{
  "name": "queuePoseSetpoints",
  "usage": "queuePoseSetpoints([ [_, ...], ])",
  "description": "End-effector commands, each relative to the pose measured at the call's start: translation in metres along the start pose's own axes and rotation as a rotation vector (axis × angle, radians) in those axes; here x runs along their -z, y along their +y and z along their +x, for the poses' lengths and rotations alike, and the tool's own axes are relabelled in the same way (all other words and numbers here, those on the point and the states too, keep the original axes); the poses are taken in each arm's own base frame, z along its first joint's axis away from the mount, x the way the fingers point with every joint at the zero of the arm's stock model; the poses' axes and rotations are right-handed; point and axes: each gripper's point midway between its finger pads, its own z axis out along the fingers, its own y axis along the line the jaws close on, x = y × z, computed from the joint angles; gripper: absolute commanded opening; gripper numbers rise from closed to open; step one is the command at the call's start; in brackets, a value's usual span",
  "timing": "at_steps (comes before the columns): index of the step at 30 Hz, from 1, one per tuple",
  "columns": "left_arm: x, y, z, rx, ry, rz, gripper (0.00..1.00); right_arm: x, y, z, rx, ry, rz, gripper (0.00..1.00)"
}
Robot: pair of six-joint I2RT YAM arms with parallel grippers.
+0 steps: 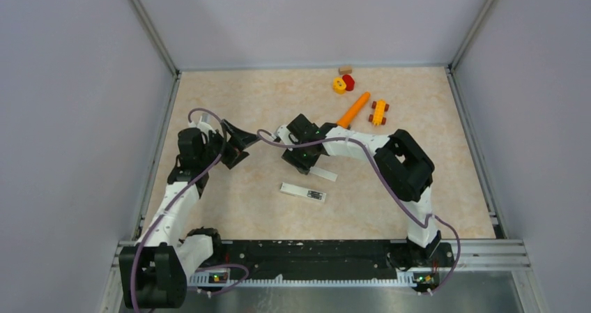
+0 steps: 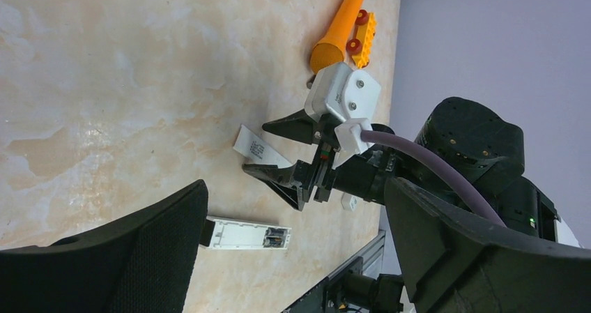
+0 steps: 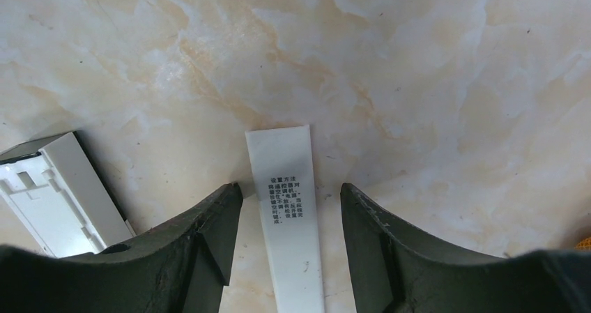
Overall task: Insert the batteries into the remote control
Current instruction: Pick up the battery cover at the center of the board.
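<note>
The slim white remote control [image 1: 302, 192] lies flat mid-table, back side up, with its battery bay open. It also shows in the left wrist view [image 2: 237, 233] and at the left edge of the right wrist view [image 3: 56, 187]. Dark shapes sit in the bay [image 2: 277, 238]; I cannot tell whether they are the batteries. A flat white cover strip with printed text [image 3: 287, 208] lies on the table. My right gripper [image 3: 289, 191] is open, low over the table, with the strip between its fingers; I cannot tell whether they touch it. My left gripper [image 1: 235, 146] is open and empty, left of the remote.
An orange carrot toy [image 1: 354, 109], a yellow toy car [image 1: 378, 111], yellow and red pieces [image 1: 343, 84] and a small wooden block [image 1: 345, 69] lie at the back right. Grey walls close in the table on three sides.
</note>
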Motion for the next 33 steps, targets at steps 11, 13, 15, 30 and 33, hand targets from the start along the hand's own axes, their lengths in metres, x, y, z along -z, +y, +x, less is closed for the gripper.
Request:
queuePoseSetpoints([
  [11,-0.003,0.002,0.008,-0.005,0.021,0.046,0.9,-0.014,0.006,0.024,0.049,0.126,-0.033,0.4],
  [13,-0.004,0.004,0.011,0.001,0.028,0.047,0.86,-0.015,0.001,0.024,0.048,0.118,-0.004,0.36],
  [15,-0.007,0.007,0.015,0.007,0.038,0.045,0.83,-0.014,-0.003,0.018,0.046,0.087,0.024,0.33],
  [30,-0.043,0.01,0.054,0.002,0.164,0.029,0.75,0.036,0.008,-0.021,0.097,-0.162,-0.022,0.31],
  [33,-0.049,0.011,0.058,0.01,0.173,0.021,0.71,0.043,0.009,-0.025,0.096,-0.198,-0.029,0.31],
])
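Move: The right hand's open fingers straddle the lettered end of the battery cover, whose middle lies about 3 cm to its right, 2 cm back and 1 cm below. The remote control is some 7 cm straight back from that hand; the orange stick is about 14 cm ahead and 13 cm right. From the left hand, the remote control lies roughly 12 cm right and 7 cm back, the cover 15 cm right and 1 cm back, both some 16 cm below. Right fingers pinch the cover's lettered end, drawing back and up about 1 cm; left hand sinks rightward. ##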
